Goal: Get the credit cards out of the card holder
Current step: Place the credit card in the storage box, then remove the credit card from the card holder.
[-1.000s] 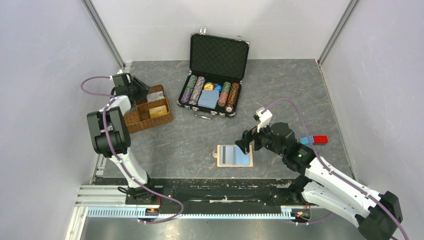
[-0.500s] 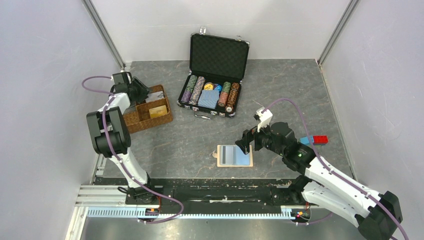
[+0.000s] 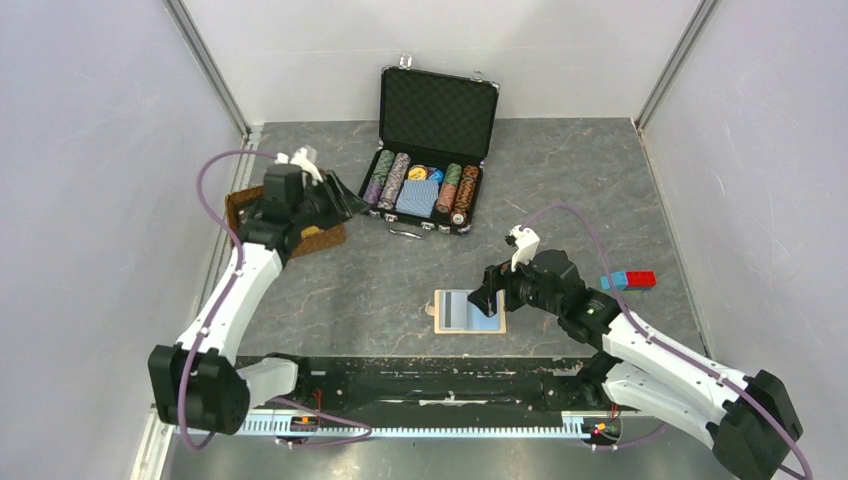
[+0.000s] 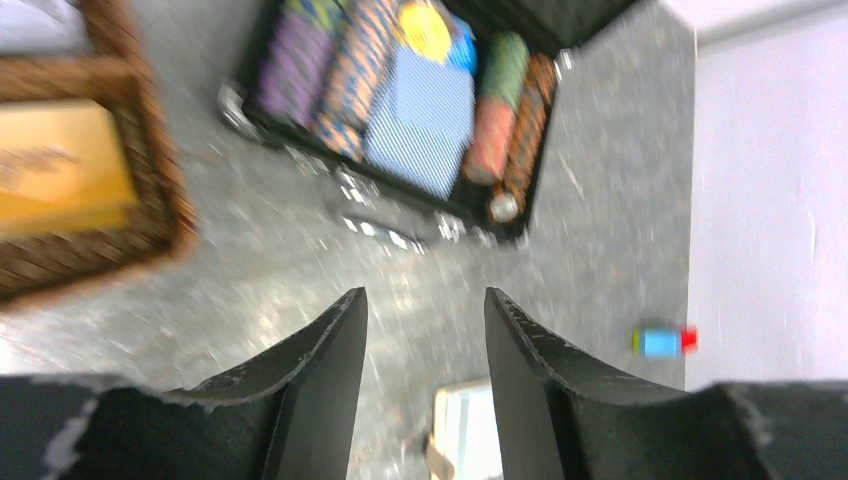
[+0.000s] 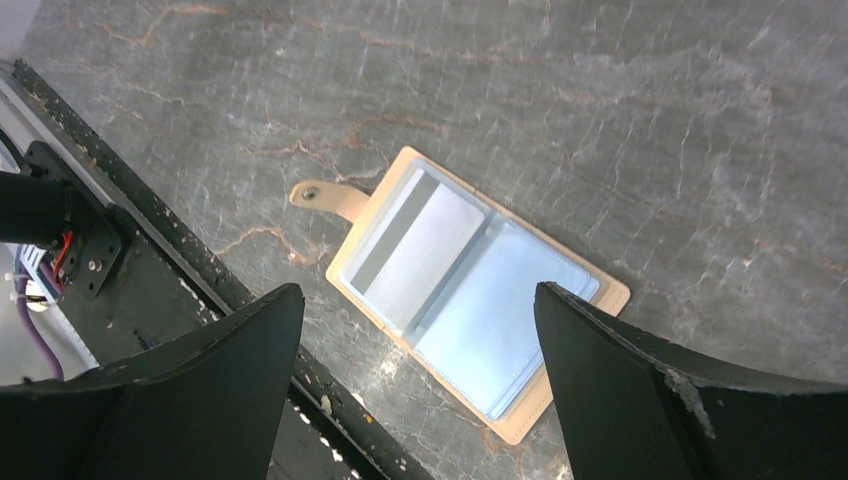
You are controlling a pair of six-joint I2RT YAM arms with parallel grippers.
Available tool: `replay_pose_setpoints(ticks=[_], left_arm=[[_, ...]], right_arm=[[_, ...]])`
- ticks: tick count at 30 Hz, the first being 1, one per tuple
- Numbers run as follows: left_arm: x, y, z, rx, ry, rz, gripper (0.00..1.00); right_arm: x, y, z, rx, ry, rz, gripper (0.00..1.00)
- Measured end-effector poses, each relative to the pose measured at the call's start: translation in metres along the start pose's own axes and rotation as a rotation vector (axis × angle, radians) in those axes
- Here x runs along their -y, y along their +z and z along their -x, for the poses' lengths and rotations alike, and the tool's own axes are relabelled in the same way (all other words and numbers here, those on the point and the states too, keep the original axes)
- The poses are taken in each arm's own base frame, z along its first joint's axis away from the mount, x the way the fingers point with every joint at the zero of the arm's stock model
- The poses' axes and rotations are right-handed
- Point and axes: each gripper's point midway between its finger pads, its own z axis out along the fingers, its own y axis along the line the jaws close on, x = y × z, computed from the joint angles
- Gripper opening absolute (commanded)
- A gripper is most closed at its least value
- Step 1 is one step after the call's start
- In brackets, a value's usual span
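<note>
The card holder point(image 3: 469, 311) lies open on the table near the front edge, tan with pale blue pockets point(image 5: 500, 325). A grey-white credit card point(image 5: 415, 245) with a dark stripe sits in its left pocket, and the strap tab point(image 5: 325, 196) points left. My right gripper point(image 3: 485, 302) hovers well above the holder's right part, open, with nothing between its fingers point(image 5: 417, 292). My left gripper point(image 3: 340, 198) is open and empty over the table beside the wicker tray point(image 4: 425, 295). A yellow box lies in that tray. The left wrist view is blurred.
The brown wicker tray point(image 3: 290, 238) stands at the left, partly under my left arm. An open black case point(image 3: 425, 200) with poker chips and a blue card deck point(image 4: 420, 110) is at the back centre. A red-and-blue brick point(image 3: 629, 280) lies at the right.
My left arm has swung right, away from over the wicker tray toward the table's middle. My right gripper has dropped closer to the card holder and narrowed a little.
</note>
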Motion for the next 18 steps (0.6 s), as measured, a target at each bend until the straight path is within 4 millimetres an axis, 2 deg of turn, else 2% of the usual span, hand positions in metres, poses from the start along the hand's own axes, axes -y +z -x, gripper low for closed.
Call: replay_pose_setpoints(ticks=[3,8,14,18], left_arm=[[0.016,-0.008,-0.050,-0.095,0.044,-0.064,0.55],[0.025,-0.021,-0.124,-0.229,0.114,-0.126,0.55],[0.021,-0.030,-0.202,-0.365,0.148,-0.191,0.55],[0.014,-0.028,-0.245,-0.464,0.163,-0.180,0.56]], right_arm=[[0.003,0.001,-0.014,-0.032,0.025,0.002,0.89],[0.003,0.000,-0.025,-0.049,0.055,0.010,0.88],[0.002,-0.005,-0.022,-0.006,0.076,0.013,0.86],[0.008,-0.003,-0.033,-0.027,0.092,-0.004,0.85]])
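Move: The open card holder lies some 20 cm back and 25 cm to the right of the empty left hand, about 21 cm below; its strap tab is about 19 cm back and 15 cm right of that hand. The storage box sits roughly 3 cm ahead and 19 cm left, the poker case 11 cm ahead and 12 cm right. From the right hand the holder is about 2 cm back, 5 cm left and 12 cm below. Back, down and to the right in one quick sweep of about 25 cm, the left hand leaves the storage box and poker case for the strap-tab side of the card holder, swinging some 25 degrees clockwise and tipping its fingers down a little, half open and empty. The right hand, wide open over the holder, eases down and slightly back by about 3 cm. ##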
